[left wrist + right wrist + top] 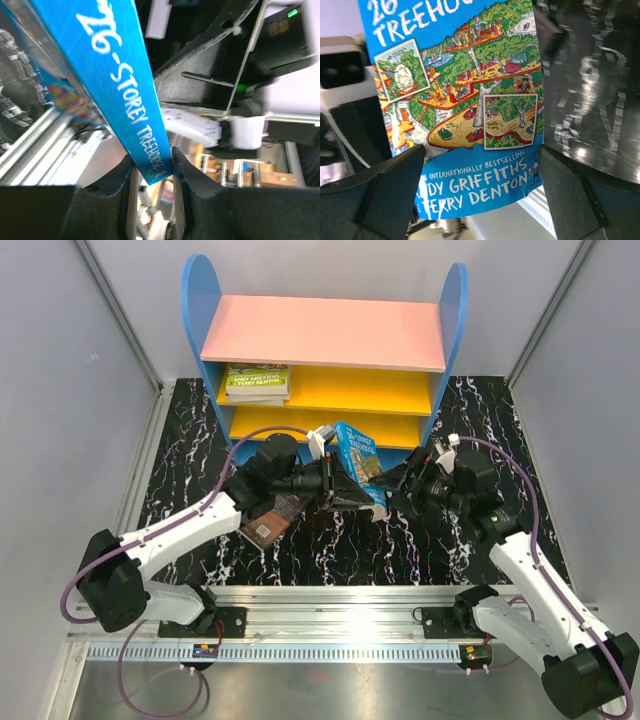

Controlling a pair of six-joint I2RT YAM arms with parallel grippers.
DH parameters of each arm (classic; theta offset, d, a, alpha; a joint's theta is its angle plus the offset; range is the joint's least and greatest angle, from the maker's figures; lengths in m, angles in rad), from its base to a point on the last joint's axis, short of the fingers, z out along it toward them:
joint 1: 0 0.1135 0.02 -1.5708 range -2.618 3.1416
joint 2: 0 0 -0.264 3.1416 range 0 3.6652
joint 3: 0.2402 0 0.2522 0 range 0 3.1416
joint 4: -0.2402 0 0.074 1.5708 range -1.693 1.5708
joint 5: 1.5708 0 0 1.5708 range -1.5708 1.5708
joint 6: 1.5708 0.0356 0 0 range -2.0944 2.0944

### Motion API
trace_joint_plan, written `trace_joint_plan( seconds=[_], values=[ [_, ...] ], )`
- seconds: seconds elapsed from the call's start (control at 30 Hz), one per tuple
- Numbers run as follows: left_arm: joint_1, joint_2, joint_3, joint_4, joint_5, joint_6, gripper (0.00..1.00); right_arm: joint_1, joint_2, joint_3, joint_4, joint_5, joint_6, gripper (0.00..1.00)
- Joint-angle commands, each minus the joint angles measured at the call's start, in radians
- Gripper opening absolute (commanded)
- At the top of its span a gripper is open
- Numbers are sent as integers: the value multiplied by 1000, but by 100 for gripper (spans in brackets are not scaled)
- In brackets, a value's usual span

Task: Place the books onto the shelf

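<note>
The blue "26-Storey Treehouse" book (358, 468) stands upright in the air in front of the shelf (322, 332), above the marble mat. My left gripper (335, 487) is shut on its spine end (120, 85), the pads (176, 162) pinching the bottom corner. From the right, my right gripper (404, 483) faces the cover (465, 90), open wide, one finger on each side of the book's lower edge without touching it. A yellow-green book (257, 381) lies on the upper yellow board at the left. Under my left arm a dark brown book (272, 519) lies flat on the mat.
The shelf's lower yellow board (300, 426) stands just behind the held book. A metal rail (330, 598) runs along the near edge. Grey walls close in both sides of the black marble mat (190, 460).
</note>
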Motion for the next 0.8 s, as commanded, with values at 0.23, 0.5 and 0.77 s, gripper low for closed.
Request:
trace_joint_plan(
  seconds=[0.23,0.5,0.77],
  values=[
    [-27,-87,213,492,82,-172,0,37,36,124,237,-302,166,100],
    [-19,-131,436,236,51,-53,0,37,-86,98,271,-309,299,100],
    [2,-153,684,-101,8,97,0,35,-97,79,634,-246,583,100]
  ],
)
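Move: The blue 26-Storey Treehouse book is already clamped in the left fingers near the lower end of its spine, its middle about 6 cm ahead, 1 cm left and 4 cm above that hand. From the right hand, its middle is roughly 5 cm ahead, 6 cm left and 5 cm up. The stack on the upper yellow shelf stands some 26 cm ahead and 24 cm left of the left hand, nearly level; the brown book lies about 9 cm ahead, 21 cm left and 26 cm down. The Treehouse book is carried up some 20 cm in the left hand's unbroken hold, drifting a little back later on as the left fingers swing up from slightly down. The right hand rises alongside, also easing back late, and rolls about 35 degrees so its fingers tip upward; they stay wide open on either side of the book's lower end, touch unclear. ##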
